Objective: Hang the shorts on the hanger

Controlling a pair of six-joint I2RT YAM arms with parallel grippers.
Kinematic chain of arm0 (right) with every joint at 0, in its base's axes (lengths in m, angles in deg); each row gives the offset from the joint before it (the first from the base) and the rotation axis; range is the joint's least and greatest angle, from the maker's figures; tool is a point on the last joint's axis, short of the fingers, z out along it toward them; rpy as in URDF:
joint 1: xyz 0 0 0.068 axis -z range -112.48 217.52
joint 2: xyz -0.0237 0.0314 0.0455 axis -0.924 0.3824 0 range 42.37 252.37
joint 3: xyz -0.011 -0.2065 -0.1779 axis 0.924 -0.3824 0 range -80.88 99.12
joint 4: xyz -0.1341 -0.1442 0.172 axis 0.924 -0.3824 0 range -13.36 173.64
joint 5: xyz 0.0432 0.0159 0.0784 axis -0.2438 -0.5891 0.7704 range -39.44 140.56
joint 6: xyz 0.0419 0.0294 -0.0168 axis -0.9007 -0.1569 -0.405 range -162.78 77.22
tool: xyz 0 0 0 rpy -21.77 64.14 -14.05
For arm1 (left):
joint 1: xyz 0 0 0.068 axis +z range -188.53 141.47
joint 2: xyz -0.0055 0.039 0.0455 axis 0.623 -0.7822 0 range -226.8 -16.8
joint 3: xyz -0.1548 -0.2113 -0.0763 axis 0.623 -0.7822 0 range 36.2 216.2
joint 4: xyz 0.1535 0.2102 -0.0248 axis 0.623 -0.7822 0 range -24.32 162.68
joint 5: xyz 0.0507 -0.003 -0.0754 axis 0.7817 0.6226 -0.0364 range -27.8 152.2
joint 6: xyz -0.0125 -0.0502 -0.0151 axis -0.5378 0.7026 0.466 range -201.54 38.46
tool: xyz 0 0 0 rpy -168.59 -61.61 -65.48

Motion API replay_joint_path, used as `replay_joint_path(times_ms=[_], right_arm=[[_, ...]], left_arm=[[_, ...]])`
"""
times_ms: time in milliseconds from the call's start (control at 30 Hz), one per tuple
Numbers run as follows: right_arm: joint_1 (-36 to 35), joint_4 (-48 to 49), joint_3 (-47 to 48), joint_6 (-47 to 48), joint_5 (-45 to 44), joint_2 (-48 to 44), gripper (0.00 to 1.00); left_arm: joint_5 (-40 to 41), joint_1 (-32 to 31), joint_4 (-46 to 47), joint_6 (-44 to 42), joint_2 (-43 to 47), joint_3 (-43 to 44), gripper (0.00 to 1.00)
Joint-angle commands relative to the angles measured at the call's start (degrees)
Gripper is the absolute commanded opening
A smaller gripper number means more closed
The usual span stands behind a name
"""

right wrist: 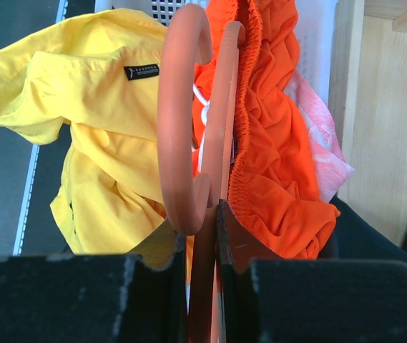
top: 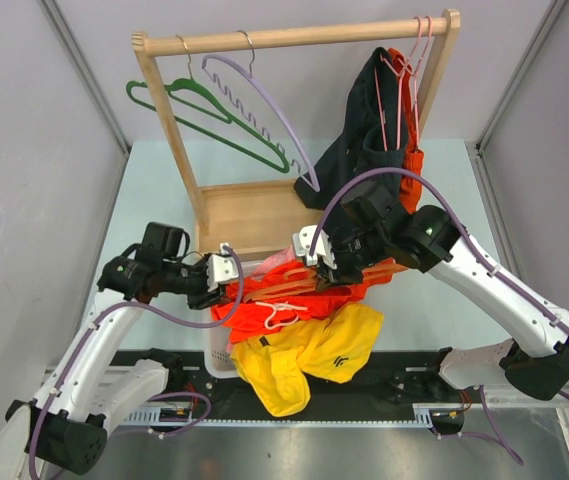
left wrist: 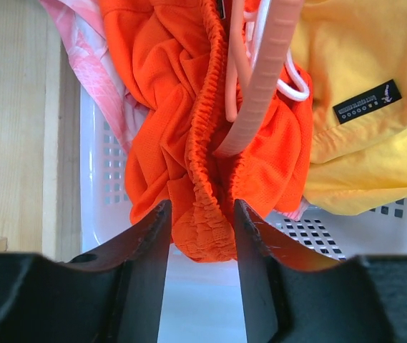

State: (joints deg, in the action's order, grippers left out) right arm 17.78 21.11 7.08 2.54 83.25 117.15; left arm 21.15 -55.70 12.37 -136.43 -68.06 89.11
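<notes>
The bright orange shorts [top: 269, 312] hang draped over the thin orange hanger [top: 286, 285] above the white basket [top: 219, 358]. My right gripper [top: 319, 258] is shut on the hanger [right wrist: 204, 214] just below its hook [right wrist: 177, 121], with the shorts [right wrist: 278, 164] bunched to the right of the fingers. My left gripper [left wrist: 202, 214] is open. The elastic waistband of the shorts [left wrist: 207, 236] hangs between its fingers, with a gap on each side. The hanger [left wrist: 264, 78] runs down through the shorts' folds there.
Yellow shorts [top: 314, 350] spill over the basket's front edge. A pink cloth [left wrist: 89, 50] lies under the orange fabric. Behind stands a wooden rack [top: 244, 215] carrying a green hanger [top: 204, 105], a lilac hanger [top: 264, 105] and dark and red-orange garments [top: 369, 145].
</notes>
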Motion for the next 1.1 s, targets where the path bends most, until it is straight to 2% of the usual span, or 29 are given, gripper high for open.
replay_joint_path(times_ms=[0,267,300,333,433,567,633,700,767,800,967,1067], right_arm=[[0.17,0.47,0.19,0.82,2.64,0.01,0.00],[-0.01,0.38,0.19,0.21,2.30,0.28,0.00],[-0.10,0.56,0.19,0.21,2.12,0.45,0.00],[-0.27,0.56,0.19,0.21,1.94,0.54,0.00],[-0.62,1.08,0.28,-0.23,1.15,0.80,0.00],[-1.24,1.09,0.19,-0.41,0.54,1.07,0.00],[-1.42,0.91,0.19,-0.67,0.10,1.15,0.00],[-1.50,0.65,0.19,-0.59,-0.34,1.15,0.00],[-1.59,0.73,0.28,-0.85,-0.78,1.15,0.00],[-1.68,0.73,0.37,-0.85,-1.04,1.24,0.00],[-2.03,2.22,0.28,-1.72,-2.71,1.68,0.00],[-2.21,3.28,0.28,-2.08,-3.33,1.94,0.00]], left_arm=[[2.03,-0.94,3.10,1.81,-0.59,-0.87,0.43],[6.16,-3.04,2.57,1.37,-1.56,-1.40,0.32],[6.34,-3.31,2.40,1.28,-1.64,-1.31,0.33],[6.69,-3.48,2.31,1.28,-1.56,-1.31,0.39],[7.40,-4.54,1.96,1.46,-1.64,-1.40,0.48],[9.32,-5.94,3.18,3.03,-1.56,-2.10,0.50],[10.99,-6.21,3.89,3.30,-1.73,-2.45,0.48],[11.44,-6.65,3.45,3.30,-2.43,-2.72,0.44],[11.44,-6.82,2.92,2.95,-2.70,-2.54,0.33],[11.27,-6.83,2.49,2.78,-2.79,-2.46,0.24],[8.81,-6.83,1.52,2.51,-2.35,-1.32,0.01],[7.05,-6.83,0.90,2.77,-1.73,0.00,0.00]])
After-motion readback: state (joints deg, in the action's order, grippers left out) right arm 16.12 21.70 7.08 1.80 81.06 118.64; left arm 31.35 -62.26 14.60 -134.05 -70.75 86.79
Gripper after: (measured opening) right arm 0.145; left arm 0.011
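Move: The left hand's fingers are part open just above the near left end of the orange shorts' waistband, whose rim lies about 3 cm straight below. The orange hanger's tip sits in the waistband about 5 cm to the hand's right, 1 cm back and 2 cm lower; the white drawstring lies some 13 cm right, 4 cm back and 3 cm lower. From the right hand, which holds the hanger, that rim is about 21 cm left, 4 cm back and 11 cm lower. Down about 3 cm goes the left hand onto the left end of the shorts' waistband, its fingers tilting roughly 10 degrees steeper towards the table. They stay part open most of the way, then shut and pinch the rim just left of the hanger's tip. The right hand keeps its grip on the hanger, almost in place. ##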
